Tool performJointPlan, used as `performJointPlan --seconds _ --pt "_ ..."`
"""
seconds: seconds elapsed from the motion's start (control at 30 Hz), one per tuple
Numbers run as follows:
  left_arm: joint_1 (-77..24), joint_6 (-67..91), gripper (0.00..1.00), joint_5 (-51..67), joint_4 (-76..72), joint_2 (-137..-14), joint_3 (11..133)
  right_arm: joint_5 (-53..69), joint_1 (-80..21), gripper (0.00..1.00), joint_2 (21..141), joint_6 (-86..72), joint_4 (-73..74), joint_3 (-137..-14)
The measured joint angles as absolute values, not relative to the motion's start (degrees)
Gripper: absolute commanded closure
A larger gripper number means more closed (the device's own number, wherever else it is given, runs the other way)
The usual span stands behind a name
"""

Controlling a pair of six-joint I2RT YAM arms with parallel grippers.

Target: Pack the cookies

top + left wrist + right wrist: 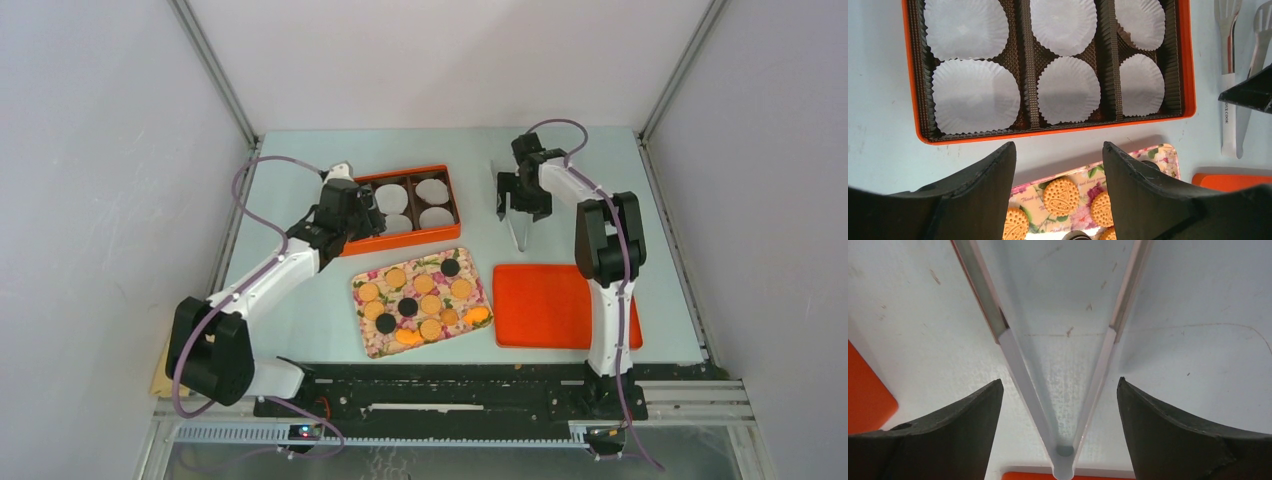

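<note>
Several cookies point(424, 283) lie on a floral tray point(372, 343) at the table's middle front; most are golden, three are dark. They also show in the left wrist view point(1061, 196), below my fingers. My left gripper point(352, 213) hangs open and empty above the left part of the orange box point(405, 238); in its own view point(1058, 150) the jaws stand wide apart. My right gripper point(520, 200) is open over the silver tongs point(517, 228). In its own view point(1059, 382) the fingers straddle the tongs' arms point(1020, 367) near the hinge without touching them.
The orange box point(1058, 131) has a brown insert with several white paper liners point(1068, 89), all without cookies. An orange lid point(560, 305) lies flat at the front right, its edge just past the tongs' hinge point(1033, 475). Tongs point(1229, 110) lie right of the box.
</note>
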State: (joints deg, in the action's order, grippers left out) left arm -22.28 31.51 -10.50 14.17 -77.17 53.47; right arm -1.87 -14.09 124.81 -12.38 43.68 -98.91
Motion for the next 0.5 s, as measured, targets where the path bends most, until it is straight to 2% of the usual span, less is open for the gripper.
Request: performJointPlan --seconds 0.3,0.43,0.5 --pt "-22.39 31.51 0.31 -9.78 14.04 -78.15 53.47 -8.58 -17.54 0.21 130.41 -14.85 47.37 -106.21" --pt "-22.39 31.53 0.31 -9.13 13.98 -78.39 53.47 -12.16 -19.64 0.6 131.2 -16.45 48.71 -107.68" --pt "-22.39 31.53 0.31 -8.69 13.72 -78.37 53.47 -13.17 -20.08 0.71 131.33 -17.45 48.8 -107.83"
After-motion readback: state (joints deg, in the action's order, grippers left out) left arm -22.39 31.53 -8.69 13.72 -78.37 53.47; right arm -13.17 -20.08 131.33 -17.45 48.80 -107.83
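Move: The right hand, wide open, straddles the white handle of the splayed tongs; the tongs' middle lies about 4 cm ahead, 1 cm to its left and 1 cm lower. Roughly level with this hand, the cookie box is some 28 cm left and 2 cm ahead; the red tray is about 19 cm back and 10 cm right. From the left hand the tongs lie about 9 cm ahead, 26 cm right and 13 cm below. Leftward by about 2 cm, after an initial 1 cm forward, the right hand shifts with the tongs towards the cookie box and sinks just under 1 cm, rolling about 10 degrees so that its left side dips. The fingers close to about half their opening, mostly late in the shift, and come to pinch the white handle from both sides. ##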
